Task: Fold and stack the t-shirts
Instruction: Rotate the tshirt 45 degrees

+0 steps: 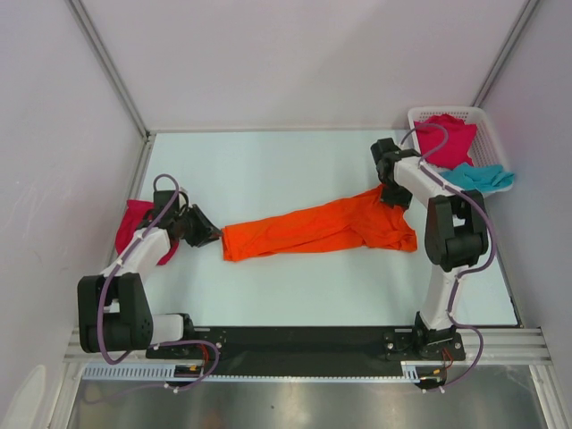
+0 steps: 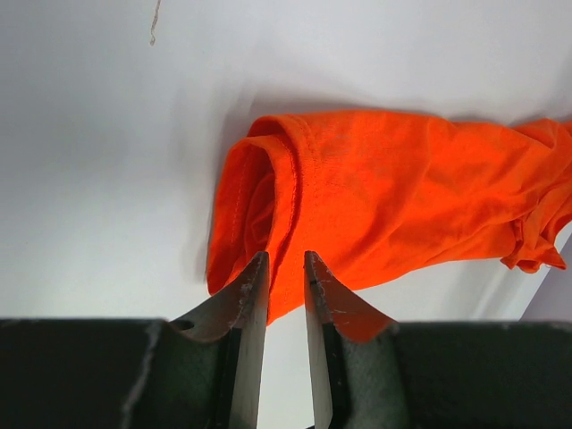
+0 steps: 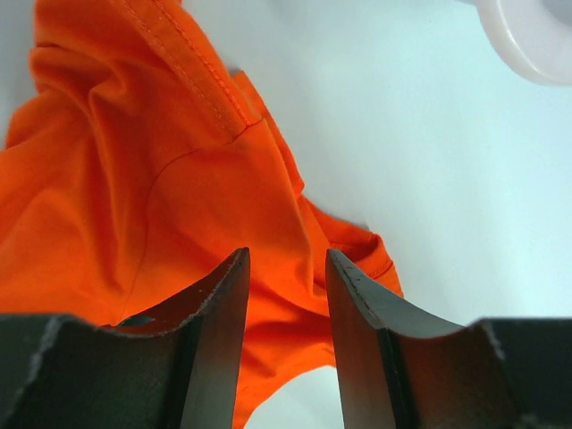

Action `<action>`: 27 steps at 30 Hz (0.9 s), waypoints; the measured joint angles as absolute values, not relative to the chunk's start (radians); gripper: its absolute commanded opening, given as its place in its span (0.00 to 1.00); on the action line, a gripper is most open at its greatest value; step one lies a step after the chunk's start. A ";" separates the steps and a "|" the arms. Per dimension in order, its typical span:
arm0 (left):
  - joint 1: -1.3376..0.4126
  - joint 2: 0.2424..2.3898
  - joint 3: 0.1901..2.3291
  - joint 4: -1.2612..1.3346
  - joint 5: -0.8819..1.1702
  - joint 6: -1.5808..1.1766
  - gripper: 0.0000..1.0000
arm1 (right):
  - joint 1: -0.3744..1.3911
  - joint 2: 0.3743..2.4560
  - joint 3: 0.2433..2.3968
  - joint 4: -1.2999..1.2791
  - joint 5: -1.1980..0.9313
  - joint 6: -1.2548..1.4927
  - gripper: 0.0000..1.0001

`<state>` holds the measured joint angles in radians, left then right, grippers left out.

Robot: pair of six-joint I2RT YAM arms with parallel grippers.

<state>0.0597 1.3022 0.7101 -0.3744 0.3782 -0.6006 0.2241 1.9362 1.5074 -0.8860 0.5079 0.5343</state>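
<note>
An orange t-shirt [image 1: 313, 228] lies stretched out in a long band across the middle of the table. My left gripper [image 1: 213, 236] sits at its left end. In the left wrist view the jaws [image 2: 284, 259] stand a narrow gap apart, with the rolled hem of the orange shirt [image 2: 402, 197] just past the tips and nothing pinched. My right gripper [image 1: 391, 195] hangs over the shirt's right end, its jaws [image 3: 286, 255] open above the rumpled orange cloth [image 3: 134, 179]. A magenta t-shirt [image 1: 132, 219] lies by the left arm.
A white lattice basket [image 1: 447, 110] stands at the back right corner, holding a magenta t-shirt [image 1: 447, 138] and a teal one [image 1: 483, 177] draped over its near rim. The basket's rim [image 3: 527, 36] shows in the right wrist view. Walls enclose the table's left, back and right.
</note>
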 measured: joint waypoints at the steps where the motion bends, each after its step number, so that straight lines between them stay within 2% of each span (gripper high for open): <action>1: 0.061 1.302 0.710 -0.376 0.378 -0.601 0.27 | 0.221 1.942 1.505 -0.883 0.508 0.532 0.45; 8: 0.062 1.302 0.710 -0.379 0.378 -0.600 0.27 | 0.215 1.980 1.494 -0.859 0.508 0.522 0.43; 11: 0.062 1.302 0.710 -0.380 0.378 -0.600 0.27 | 0.215 1.991 1.487 -0.850 0.507 0.520 0.37; 13: 0.062 1.303 0.710 -0.380 0.378 -0.600 0.27 | 0.216 1.994 1.486 -0.846 0.506 0.518 0.27; 17: 0.064 1.306 0.710 -0.380 0.378 -0.600 0.27 | 0.214 1.995 1.486 -0.834 0.508 0.505 0.01; 27: 0.067 1.309 0.710 -0.383 0.378 -0.596 0.27 | 0.213 1.995 1.496 -0.828 0.596 0.498 0.00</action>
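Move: The right edge of the orange tshirt lies almost straight under the right hand, roughly 3 cm down. The tshirt's far corner is some 5 cm ahead and 4 cm to the left, its near right corner about 9 cm back and 3 cm to the right, both at table height. The white basket stands around 14 cm ahead and 14 cm to the right. From the left hand, that right edge is about 7 cm ahead and 43 cm to the right. The orange tshirt's right edge is pinched by the right hand, which sinks about 2.5 cm straight onto it with open fingers, then shuts them on the cloth. Keeping that hold, it drifts some 1.5 cm to the right and about 1 cm up, tilting slightly. ##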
